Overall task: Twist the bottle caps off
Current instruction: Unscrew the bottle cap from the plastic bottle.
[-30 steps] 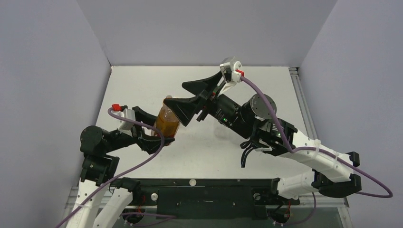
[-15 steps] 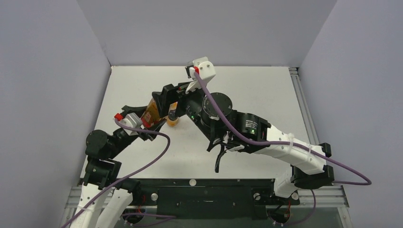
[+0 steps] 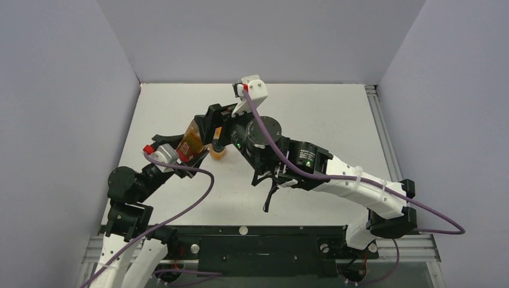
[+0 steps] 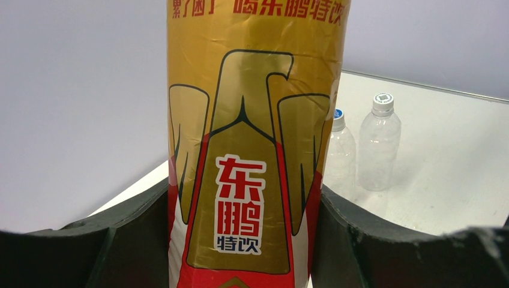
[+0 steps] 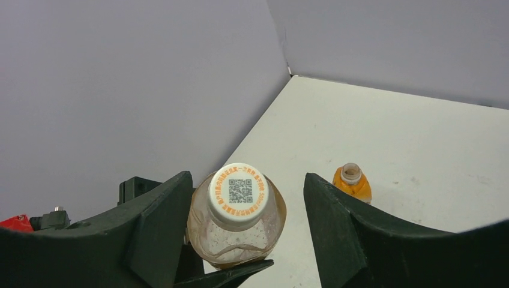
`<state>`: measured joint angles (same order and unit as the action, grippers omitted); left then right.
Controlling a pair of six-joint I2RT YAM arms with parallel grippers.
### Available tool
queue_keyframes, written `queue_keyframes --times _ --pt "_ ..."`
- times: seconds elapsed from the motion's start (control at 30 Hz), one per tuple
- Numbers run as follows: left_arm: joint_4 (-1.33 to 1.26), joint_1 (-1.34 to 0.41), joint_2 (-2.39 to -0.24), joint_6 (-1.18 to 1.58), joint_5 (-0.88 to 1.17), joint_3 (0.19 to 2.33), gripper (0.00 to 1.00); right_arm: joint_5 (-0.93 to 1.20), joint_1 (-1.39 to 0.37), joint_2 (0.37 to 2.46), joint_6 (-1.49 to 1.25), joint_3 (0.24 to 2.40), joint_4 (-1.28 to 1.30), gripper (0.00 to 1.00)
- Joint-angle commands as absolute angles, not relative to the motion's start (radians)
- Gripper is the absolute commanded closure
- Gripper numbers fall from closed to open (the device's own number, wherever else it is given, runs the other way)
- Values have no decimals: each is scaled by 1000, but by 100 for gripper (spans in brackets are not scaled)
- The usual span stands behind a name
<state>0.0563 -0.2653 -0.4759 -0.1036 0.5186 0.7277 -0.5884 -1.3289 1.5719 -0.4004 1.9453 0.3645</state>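
Note:
My left gripper (image 4: 243,201) is shut on the body of a brownish bottle (image 4: 255,120) with a gold and red label and holds it tilted; the same bottle (image 3: 193,143) shows in the top view. Its white cap (image 5: 238,192), printed with a square code, sits between the jaws of my right gripper (image 5: 247,180). Those jaws stand open on either side of the cap, the left finger (image 5: 159,222) nearer than the right. In the top view my right gripper (image 3: 211,124) hovers over the bottle's top, and my left gripper (image 3: 187,153) is below it.
A small orange bottle (image 5: 352,182) with an open neck stands on the white table (image 5: 420,138) just right of the held one; the top view shows this orange bottle (image 3: 218,153) too. Two clear bottles stand further off, one blue-capped (image 4: 338,150), one white-capped (image 4: 379,141). Grey walls enclose the table.
My right arm swung left and down, bringing its jaws over the bottle's cap, and the jaws have narrowed. My left arm moved the held bottle back and tipped it more to the right.

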Motion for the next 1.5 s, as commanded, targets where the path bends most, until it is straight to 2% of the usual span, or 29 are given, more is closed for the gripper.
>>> queue_keyframes --times 0.0,0.27,0.57,0.83,1.0,1.13,1.17,1.2,1.27,1.37,1.47 --pt "15 -263 -465 -91 497 733 100 -492 -1298 1515 -488 1897 271 38" --pt "15 -263 -470 -81 500 735 100 -483 -1294 1507 -489 1881 252 52" --pt "15 -264 -474 -81 508 728 100 -482 -1295 1505 -470 1885 246 49" --pt "15 -263 -473 -79 511 721 100 -478 -1294 1514 -462 1893 245 60" --pt "15 -263 -474 -77 519 724 100 -477 -1288 1523 -463 1903 259 72" --pt "15 -264 -472 -68 530 726 100 -476 -1282 1525 -462 1908 269 89" --pt "15 -263 -472 -58 534 729 100 -474 -1280 1522 -459 1908 271 97" --pt "15 -262 -472 -50 541 733 100 -472 -1279 1519 -448 1906 273 100" --pt "15 -263 -473 -19 567 742 100 -422 -1268 1498 -414 1895 257 100" --pt "16 -263 -472 62 651 751 100 -193 -1240 1443 -320 1859 224 100" --pt "15 -263 -473 134 821 756 100 114 -1214 1372 -253 1824 196 100"
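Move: The white cap of the upright bottle sits almost between the open right fingers, about 1 cm to their left and level with them in height and reach. From the left hand, which already grips the bottle's body, the cap is roughly 13 cm above, 4 cm right and 2 cm back. From the right hand, the open orange bottle stands about 25 cm ahead, 2 cm left and 40 cm below; the blue-capped clear bottle is some 20 cm ahead, 22 cm right and equally low. The cap is pinched by the right fingers: the right hand dips about 1 cm down and left, comes up some 2 cm with a slight roll, then stays while its fingers close from two-thirds open until they stop on the cap's sides, the gripper effort rising. The left hand keeps its grip, holding the bottle nearly still; at the very end both hands start to ease back about 1 cm, the right turning roughly 10 degrees counter-clockwise, the left slightly clockwise. ##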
